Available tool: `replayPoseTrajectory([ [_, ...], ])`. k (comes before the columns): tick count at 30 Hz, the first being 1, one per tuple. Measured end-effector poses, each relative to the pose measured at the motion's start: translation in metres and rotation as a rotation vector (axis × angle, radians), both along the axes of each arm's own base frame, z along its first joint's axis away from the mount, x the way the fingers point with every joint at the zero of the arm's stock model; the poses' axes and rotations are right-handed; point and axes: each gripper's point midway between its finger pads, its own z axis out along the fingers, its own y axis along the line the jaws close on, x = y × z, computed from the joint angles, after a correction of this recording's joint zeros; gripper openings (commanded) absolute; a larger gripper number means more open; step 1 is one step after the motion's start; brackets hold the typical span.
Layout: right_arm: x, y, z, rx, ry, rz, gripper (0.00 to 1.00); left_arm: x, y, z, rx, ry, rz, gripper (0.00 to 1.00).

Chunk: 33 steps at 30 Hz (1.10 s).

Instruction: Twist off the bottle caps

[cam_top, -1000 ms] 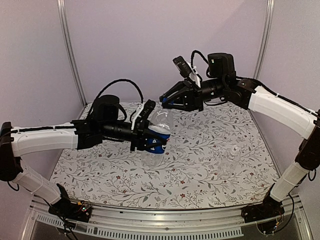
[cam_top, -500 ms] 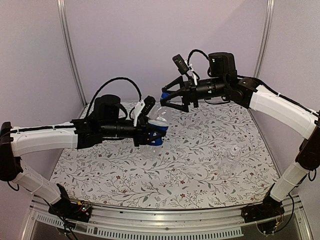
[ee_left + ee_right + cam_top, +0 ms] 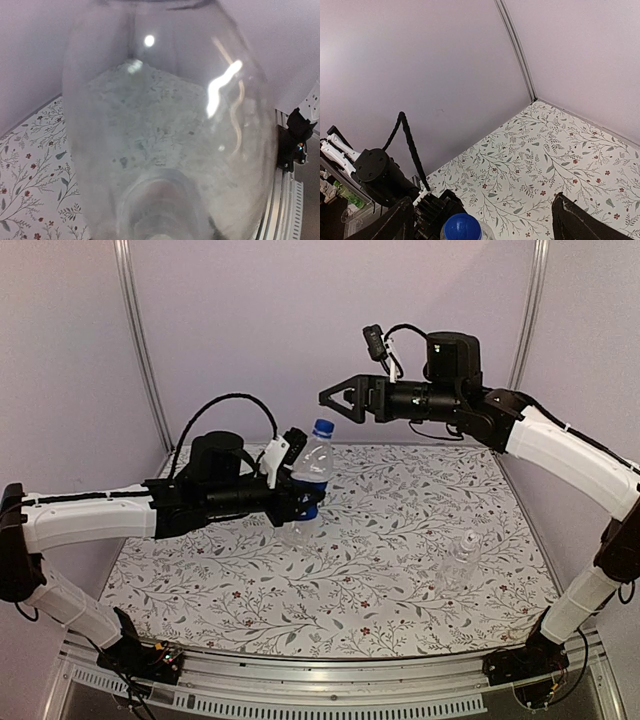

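Observation:
My left gripper is shut on the labelled bottle at its dark blue label and holds it nearly upright above the table. The bright blue cap sits on the bottle's neck. Above and to the right of that cap, apart from it, my right gripper stands open and empty. In the right wrist view the blue cap shows low down between the spread fingers. The bottle's clear body fills the left wrist view and hides the left fingers. The unlabelled bottle stands at the right, its pale cap faint.
A floral cloth covers the table. Purple walls with metal posts close in the back and sides. A metal rail runs along the near edge between the arm bases.
My right gripper has opened, let go of the blue cap and moved back, away from the near edge. The left gripper has tipped the bottle more upright; the cap stays on the neck.

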Motion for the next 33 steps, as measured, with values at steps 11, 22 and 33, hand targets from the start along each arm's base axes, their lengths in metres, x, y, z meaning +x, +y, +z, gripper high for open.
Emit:
replayPoseTrajectory([
  [11,0.002,0.034,-0.005,0.007,0.054,-0.041,0.86,0.011,0.008,-0.006,0.043,-0.005,0.088,0.33],
  [22,0.007,0.044,-0.029,-0.032,0.097,-0.058,0.62,0.017,0.013,-0.007,0.058,-0.018,0.137,0.33],
  [33,0.007,0.045,-0.045,-0.05,0.115,-0.058,0.53,0.021,0.015,-0.006,0.063,-0.027,0.157,0.33],
])
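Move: The blue cap lies about 5 cm below the right hand, some 3 cm to its left and 1 cm back, in front of its wide-open fingers. The bottle's labelled middle, in the left gripper, is roughly 16 cm below the right hand, 6 cm left and 3 cm back; the clear bottle stands about 27 cm right, 12 cm back and 30 cm below. From the left hand the cap is some 11 cm up, 3 cm right and 2 cm ahead. The right hand swings left about 4.5 cm, rising slightly at first, then sinks to end some 4.5 cm lower, bringing its fingers down on either side of the blue cap while they close from wide open to about half, with no grip on it plain yet. Meanwhile the left hand keeps its hold round the label and eases the bottle about 2 cm forward and a little left and down, turning it roughly 10 degrees counter-clockwise under the right hand. ##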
